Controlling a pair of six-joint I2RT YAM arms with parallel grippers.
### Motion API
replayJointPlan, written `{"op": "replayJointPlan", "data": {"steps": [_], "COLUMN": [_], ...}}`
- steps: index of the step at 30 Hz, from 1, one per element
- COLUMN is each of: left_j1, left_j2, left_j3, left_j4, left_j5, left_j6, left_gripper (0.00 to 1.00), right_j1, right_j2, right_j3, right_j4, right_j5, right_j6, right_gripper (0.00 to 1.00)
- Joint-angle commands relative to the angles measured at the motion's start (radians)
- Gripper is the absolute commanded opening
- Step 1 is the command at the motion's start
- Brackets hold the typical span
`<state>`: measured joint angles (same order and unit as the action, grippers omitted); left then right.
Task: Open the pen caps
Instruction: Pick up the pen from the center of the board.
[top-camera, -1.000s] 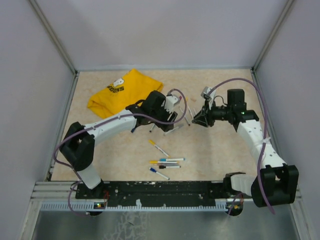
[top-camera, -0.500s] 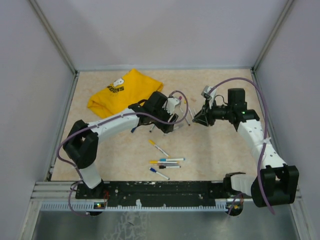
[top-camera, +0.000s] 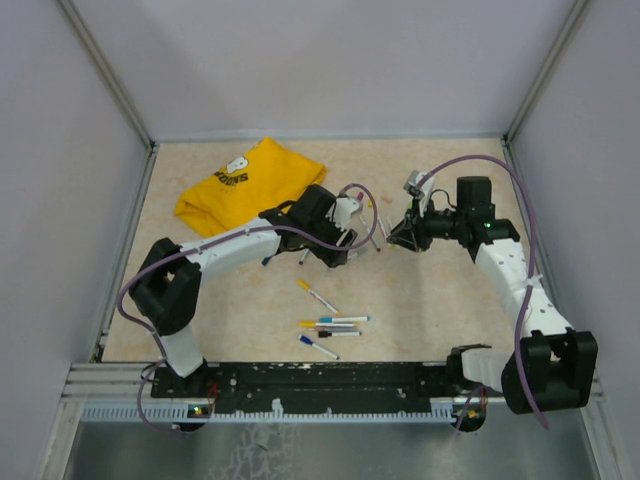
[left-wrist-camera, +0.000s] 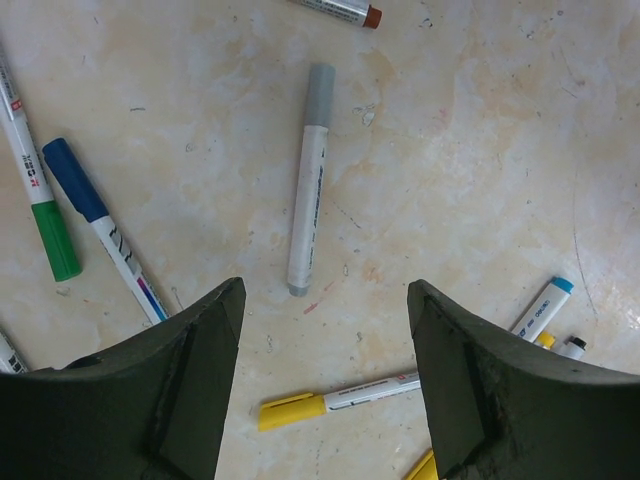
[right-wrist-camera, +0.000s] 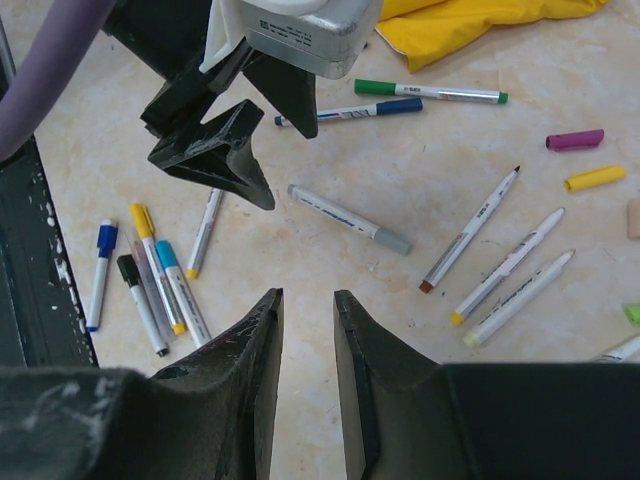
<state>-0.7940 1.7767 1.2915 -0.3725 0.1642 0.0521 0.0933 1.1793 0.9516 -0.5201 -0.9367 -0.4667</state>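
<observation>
A grey-capped pen lies on the table just ahead of my left gripper, which is open and empty above it. A yellow-capped pen lies under the jaws. In the right wrist view the same grey pen sits beside the left gripper. My right gripper hovers with a narrow empty gap between its fingers. Loose pen caps, a purple one and a yellow one, lie to the right. Three uncapped pens lie nearby. From above, both grippers face each other mid-table.
A yellow T-shirt lies at the back left. Several capped pens are grouped near the front middle. A blue pen and a green pen lie left of the left gripper. Walls enclose the table.
The left gripper has moved slightly down and its jaws have widened a little. The right arm has not moved.
</observation>
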Motion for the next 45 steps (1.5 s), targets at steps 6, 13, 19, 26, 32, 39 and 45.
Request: {"op": "replayJointPlan", "data": {"steps": [6, 13, 19, 26, 32, 39, 45], "left_j1": [0.003, 0.004, 0.005, 0.006, 0.006, 0.001, -0.019], "left_j2": [0.015, 0.09, 0.182, 0.236, 0.257, 0.255, 0.263], "left_j3": [-0.015, 0.066, 0.166, 0.196, 0.194, 0.169, 0.156], "left_j4": [0.053, -0.009, -0.078, -0.104, -0.116, -0.118, -0.127], "left_j5": [-0.023, -0.038, -0.032, 0.015, 0.033, 0.032, -0.018], "left_j6": [0.045, 0.08, 0.111, 0.129, 0.123, 0.091, 0.079], "left_gripper": [0.72, 0.72, 0.7, 0.6, 0.53, 0.49, 0.49], "right_j1": [-0.015, -0.02, -0.032, -0.049, -0.056, -0.058, -0.057], "right_j2": [-0.001, 0.002, -0.001, -0.001, 0.002, 0.007, 0.012], "right_j3": [0.04, 0.038, 0.039, 0.039, 0.038, 0.038, 0.037], "right_j4": [0.017, 0.017, 0.015, 0.017, 0.017, 0.016, 0.015], "right_j5": [-0.006, -0.008, -0.01, -0.014, -0.016, -0.024, -0.033], "right_j6": [-0.009, -0.007, -0.007, -0.006, -0.004, -0.004, -0.005], "right_gripper": [0.28, 0.27, 0.27, 0.28, 0.28, 0.27, 0.28]}}
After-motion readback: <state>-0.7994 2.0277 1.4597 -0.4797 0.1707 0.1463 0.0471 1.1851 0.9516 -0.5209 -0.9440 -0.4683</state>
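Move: The grey-capped pen lies about 9 cm below the left hand, its middle some 2 cm ahead and 3 cm to the right. At the same depth, the yellow-capped pen is about 6 cm back and 4 cm left of the hand, the dark-blue-capped pen about 7 cm ahead and 5 cm left, the brown-ended pen roughly 9 cm ahead and 8 cm right. From the right hand, the grey-capped pen is about 10 cm left, 3 cm ahead and 19 cm below. Towards the grey-capped pen, the left hand sinks some 6 cm, first easing forward and a little right, then drawing back part of the way while still descending, and slows to a stop above it. The wrist tilts about 10 degrees, its left side rising. The fingers close part-way over the pen's tail half, still open to either side, with no touch visible. ##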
